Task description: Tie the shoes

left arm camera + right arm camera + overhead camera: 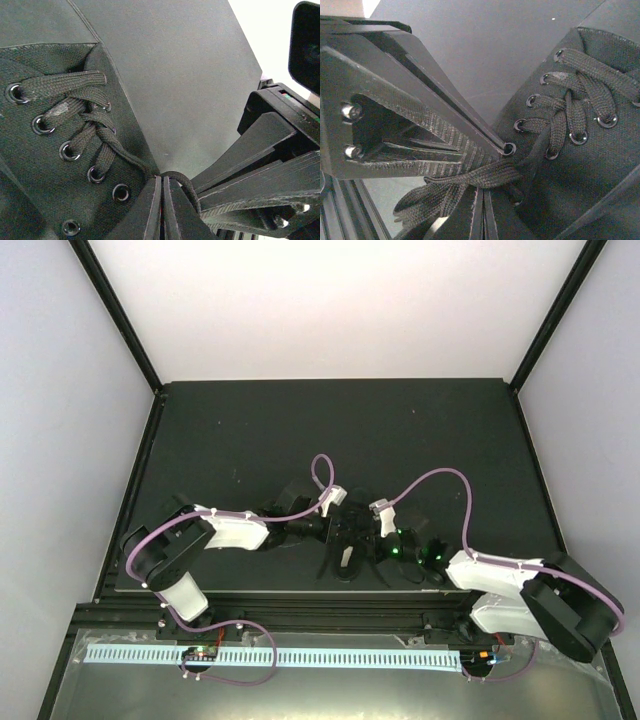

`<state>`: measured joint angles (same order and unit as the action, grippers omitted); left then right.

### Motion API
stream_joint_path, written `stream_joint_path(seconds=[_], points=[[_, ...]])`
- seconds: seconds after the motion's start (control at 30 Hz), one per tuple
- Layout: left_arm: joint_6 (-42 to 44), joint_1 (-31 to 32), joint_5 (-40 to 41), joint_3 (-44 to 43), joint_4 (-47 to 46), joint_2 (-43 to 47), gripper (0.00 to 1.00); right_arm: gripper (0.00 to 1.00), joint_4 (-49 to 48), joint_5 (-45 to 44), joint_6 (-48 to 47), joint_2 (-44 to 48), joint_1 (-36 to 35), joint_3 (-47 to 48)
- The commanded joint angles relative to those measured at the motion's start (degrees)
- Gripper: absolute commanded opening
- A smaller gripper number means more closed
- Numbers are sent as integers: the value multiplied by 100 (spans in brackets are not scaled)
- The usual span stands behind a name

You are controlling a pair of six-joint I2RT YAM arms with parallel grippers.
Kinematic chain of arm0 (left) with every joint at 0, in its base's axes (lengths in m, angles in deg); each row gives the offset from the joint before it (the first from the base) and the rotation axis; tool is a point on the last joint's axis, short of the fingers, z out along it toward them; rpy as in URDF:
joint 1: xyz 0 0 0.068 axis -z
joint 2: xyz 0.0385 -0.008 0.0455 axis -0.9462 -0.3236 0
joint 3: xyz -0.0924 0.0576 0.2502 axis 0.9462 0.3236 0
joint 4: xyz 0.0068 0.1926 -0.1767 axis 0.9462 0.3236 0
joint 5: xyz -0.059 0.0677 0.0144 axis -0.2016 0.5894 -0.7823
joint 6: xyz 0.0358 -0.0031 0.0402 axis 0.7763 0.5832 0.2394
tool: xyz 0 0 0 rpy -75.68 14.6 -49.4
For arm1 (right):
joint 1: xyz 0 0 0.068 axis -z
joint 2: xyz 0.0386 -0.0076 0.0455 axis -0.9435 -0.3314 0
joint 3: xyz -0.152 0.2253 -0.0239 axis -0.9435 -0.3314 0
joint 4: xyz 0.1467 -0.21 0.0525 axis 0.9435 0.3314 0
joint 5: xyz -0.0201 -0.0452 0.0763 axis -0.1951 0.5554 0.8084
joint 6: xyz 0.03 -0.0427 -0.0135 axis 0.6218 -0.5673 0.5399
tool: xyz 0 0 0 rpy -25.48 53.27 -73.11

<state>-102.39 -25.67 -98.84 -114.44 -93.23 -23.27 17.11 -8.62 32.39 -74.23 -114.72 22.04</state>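
The small black shoe [350, 543] lies on the black mat between my two grippers, its pale insole patch [347, 558] showing. My left gripper [326, 531] reaches it from the left. In the left wrist view this gripper [162, 184] is shut, with a thin black lace [120, 150] running from the eyelets into its tips and curling over the right finger. My right gripper [376, 548] comes from the right. In the right wrist view it [483, 194] is shut with a flat lace strand [470, 179] across its tips. The shoe's laced upper fills both wrist views [45, 160] [590, 165].
The black mat [300, 430] covers the table between white walls. A metal rail with a pale perforated strip [300, 657] runs along the front edge. Purple cables [440, 478] arch over both wrists. Each wrist view shows the other gripper close by [280, 165] [395, 125].
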Motion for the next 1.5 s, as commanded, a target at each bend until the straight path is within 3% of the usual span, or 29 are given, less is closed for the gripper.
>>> stream_joint_path(seconds=[0.0, 0.37, 0.57, 0.73, 1.0, 1.47], points=[[-5, 8, 99, -27, -61, 204, 1, 2, 297, -485, -57, 437, -31, 93], [-78, -1, 160, 40, -141, 309, 2, 32, 1774, -1169, -130, 2199, -47, -108], [-122, -2, 135, 36, -167, 290, 2, 41, 2181, -2158, -182, 1966, -891, 393], [-156, -8, 131, 4, -138, 259, 2, 42, 2373, -3286, -225, 1036, -1815, 1034], [-148, -10, 164, -46, -12, 267, 2, 42, 2520, -3890, -340, -191, -2441, 1791], [-113, -10, 177, -189, 122, 237, 1, 37, 2625, -4245, -230, -427, -2722, 1801]])
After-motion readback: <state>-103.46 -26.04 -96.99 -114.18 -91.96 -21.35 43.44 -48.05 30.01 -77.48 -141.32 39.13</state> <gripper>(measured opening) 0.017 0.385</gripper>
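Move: The lace loop hanging beneath the left gripper lies about 4 cm to the right hand's left and 1 cm back, level with it; from the left hand it is some 3 cm back, 2 cm left and 1 cm lower. From the right hand, the crossed laces are roughly 6 cm ahead, 1 cm left and 2 cm below. The tongue label is about 4 cm back, 4 cm left and 3 cm below. Keep the left gripper shut on its pinch of lace, almost still. Open the right gripper a bit under halfway to let go of its lace, lift it about 5 cm while drawing off to the right, then swing it back and some 7 cm left, sinking lower, with its left side rolled down about 30 degrees, so the open fingers come over the loop beside the tongue label. ##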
